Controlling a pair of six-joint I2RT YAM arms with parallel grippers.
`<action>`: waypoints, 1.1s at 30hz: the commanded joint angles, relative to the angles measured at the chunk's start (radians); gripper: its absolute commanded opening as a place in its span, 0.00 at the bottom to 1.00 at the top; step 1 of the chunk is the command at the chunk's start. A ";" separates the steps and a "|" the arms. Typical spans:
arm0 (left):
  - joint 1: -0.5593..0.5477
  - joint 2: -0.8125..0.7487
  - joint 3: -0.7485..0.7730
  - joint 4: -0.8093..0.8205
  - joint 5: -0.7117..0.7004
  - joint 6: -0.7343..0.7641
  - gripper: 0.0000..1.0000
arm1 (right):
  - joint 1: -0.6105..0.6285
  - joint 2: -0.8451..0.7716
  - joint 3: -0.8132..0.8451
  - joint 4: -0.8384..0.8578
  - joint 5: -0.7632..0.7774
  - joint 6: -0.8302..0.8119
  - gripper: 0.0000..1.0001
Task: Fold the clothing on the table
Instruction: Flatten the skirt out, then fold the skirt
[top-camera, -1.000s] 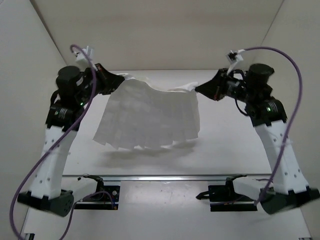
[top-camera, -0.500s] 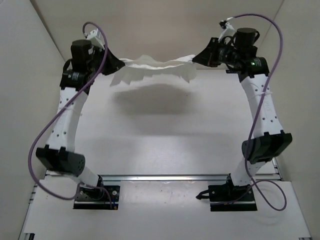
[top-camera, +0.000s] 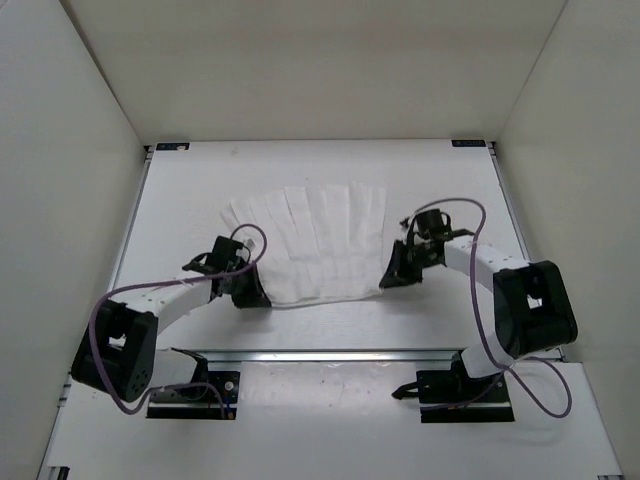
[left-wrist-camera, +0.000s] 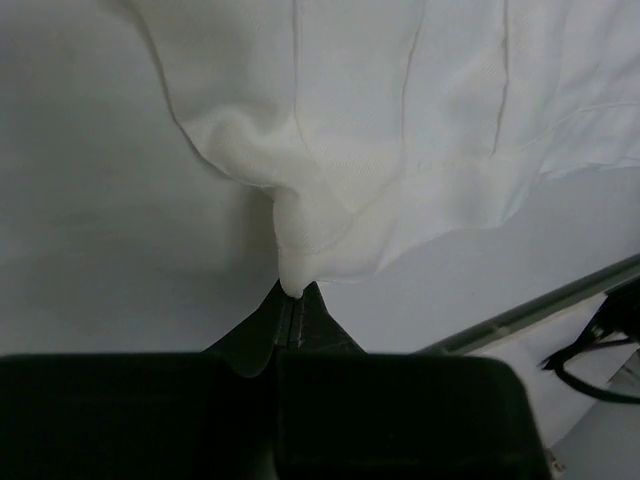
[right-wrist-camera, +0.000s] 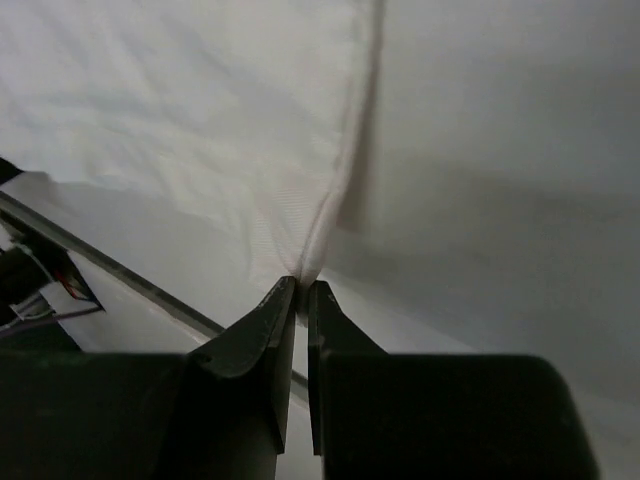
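The white pleated clothing (top-camera: 310, 240) lies spread on the table (top-camera: 440, 190), its wavy hem toward the far side. My left gripper (top-camera: 256, 295) is low at the garment's near left corner, shut on a pinched fold of the clothing (left-wrist-camera: 300, 240). My right gripper (top-camera: 388, 277) is low at the near right corner, shut on the fabric's edge (right-wrist-camera: 325, 225). In the wrist views the left gripper (left-wrist-camera: 292, 296) and right gripper (right-wrist-camera: 302, 288) each have cloth rising out from between the fingertips.
A metal rail (top-camera: 340, 353) runs along the table's near edge just behind both grippers. White walls (top-camera: 70, 150) enclose the table on the left, right and far sides. Purple cables (top-camera: 480, 300) loop beside each arm.
Both arms have come down and toward the near edge from high at the back. The clothing, hanging between them before, now lies flat on the table.
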 joint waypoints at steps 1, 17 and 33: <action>-0.042 -0.129 -0.051 0.036 -0.009 0.008 0.00 | 0.032 -0.136 -0.087 0.026 0.091 0.042 0.00; -0.086 -0.609 -0.031 -0.358 -0.027 -0.033 0.00 | 0.057 -0.628 -0.162 -0.397 0.163 0.041 0.00; -0.051 -0.806 0.093 -0.384 0.168 -0.140 0.00 | 0.044 -0.755 0.035 -0.669 0.085 -0.036 0.00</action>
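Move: Each gripper already pinches a near corner of the skirt low over the table; the rail they head towards runs about 12 cm straight behind the left hand and 16 cm straight behind the right, both 2 to 3 cm lower. The skirt's middle lies some 14 cm ahead and 7 cm right of the left hand. Its far left corner is roughly 22 cm ahead and 11 cm left of that hand; its far right corner about 25 cm straight ahead of the right hand. Keep both grippers shut on the skirt's near corners and draw them back together towards the rail, about 10 cm with the left and 16 cm with the right, easing the right a little outward. Dip briefly, the right more, then keep drawing back while raising the left some 13 cm and the right 7 or 8 cm; tilt the left fingers up and roll that wrist, some 25 degrees in all. ##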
